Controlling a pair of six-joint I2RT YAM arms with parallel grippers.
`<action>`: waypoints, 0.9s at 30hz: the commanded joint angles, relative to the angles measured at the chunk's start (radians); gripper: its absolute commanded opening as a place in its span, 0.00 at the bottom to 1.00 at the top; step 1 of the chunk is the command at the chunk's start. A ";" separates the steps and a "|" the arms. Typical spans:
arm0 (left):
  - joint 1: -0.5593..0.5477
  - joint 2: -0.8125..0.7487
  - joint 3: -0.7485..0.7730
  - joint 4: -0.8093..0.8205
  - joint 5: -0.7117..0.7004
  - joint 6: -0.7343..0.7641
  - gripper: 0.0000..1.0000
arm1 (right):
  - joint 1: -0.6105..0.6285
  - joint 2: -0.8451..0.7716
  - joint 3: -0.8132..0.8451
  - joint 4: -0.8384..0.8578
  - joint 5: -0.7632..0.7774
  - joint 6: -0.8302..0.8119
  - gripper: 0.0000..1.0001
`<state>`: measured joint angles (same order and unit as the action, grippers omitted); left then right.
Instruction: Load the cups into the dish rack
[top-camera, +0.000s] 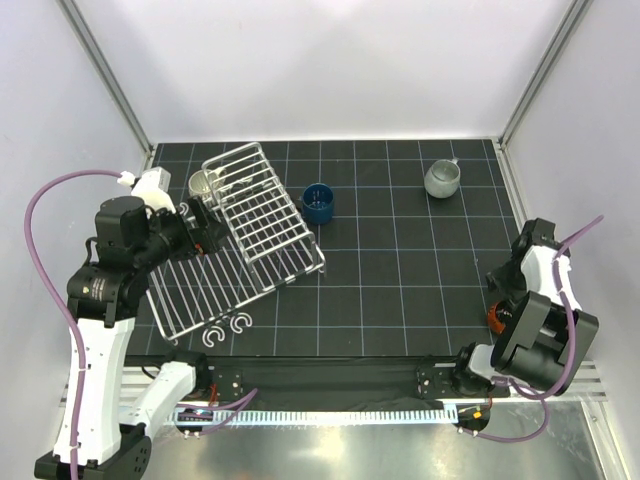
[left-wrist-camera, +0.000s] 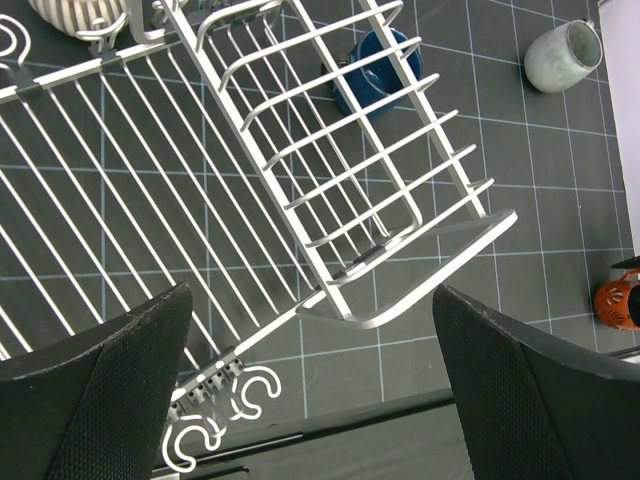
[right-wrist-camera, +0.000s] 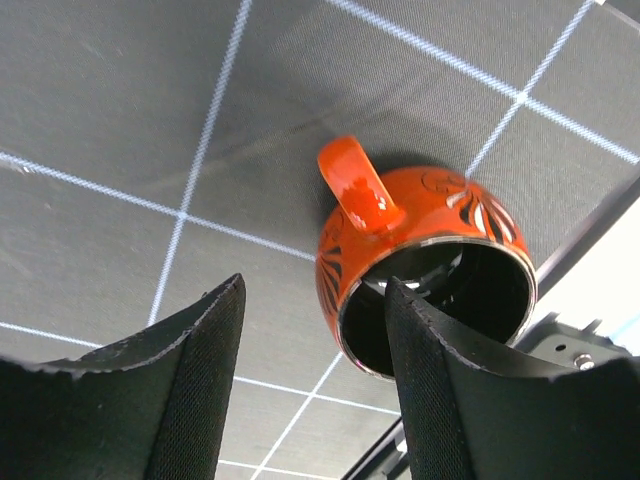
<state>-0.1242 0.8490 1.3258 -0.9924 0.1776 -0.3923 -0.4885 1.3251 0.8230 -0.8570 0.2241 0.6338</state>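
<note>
An orange-red cup (right-wrist-camera: 430, 215) with dark markings stands upright near the mat's front right corner, its handle out to the side and its mouth up. That gripper is open. One finger is inside the cup's mouth, the other outside, clear of the wall. In the top view the right arm hides most of that cup (top-camera: 494, 318). My left gripper (left-wrist-camera: 312, 295) hangs wide open above the dish rack (left-wrist-camera: 400, 150), holding nothing. A dark blue cup (top-camera: 318, 203) stands right of the rack (top-camera: 265, 215). A speckled grey cup (top-camera: 441, 179) stands at the back right. A cream striped cup (top-camera: 203, 184) sits at the rack's far left corner.
Two white C-shaped hooks (top-camera: 228, 328) lie by the rack's near edge. The rack's walled basket is tilted, its right end raised off the black gridded mat (top-camera: 400, 290). White walls and metal posts enclose the table on three sides.
</note>
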 joint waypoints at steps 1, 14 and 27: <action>-0.003 -0.001 0.036 0.009 0.020 0.001 1.00 | -0.004 -0.055 -0.015 -0.013 -0.014 0.020 0.59; -0.003 -0.014 0.029 -0.018 0.017 0.027 1.00 | 0.039 -0.090 -0.102 -0.034 -0.003 0.017 0.57; -0.005 -0.016 0.082 -0.022 0.010 0.044 1.00 | 0.149 -0.007 -0.044 0.015 -0.092 -0.065 0.04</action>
<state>-0.1242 0.8383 1.3537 -1.0157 0.1841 -0.3786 -0.3920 1.2991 0.7181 -0.8635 0.1722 0.5991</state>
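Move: The orange cup stands about 5 cm back and 1 cm right of the right hand's open fingers, its middle some 4 cm lower. At about the same depth below the hand, the grey cup is roughly 34 cm ahead and 9 cm left, and the blue cup about 24 cm ahead and 43 cm left. From the idle left hand, the orange cup lies around 62 cm right, 8 cm back and 30 cm down. The orange cup's wall, on the side facing forward and left, is pinched by the right hand, one finger inside and one outside. The hand goes left and back while sinking, then creeps farther left and slightly forward as the half-open fingers close: about 4 cm left overall, 2 cm back and 2 cm down, with a roughly 10-degree turn, mostly counter-clockwise. ##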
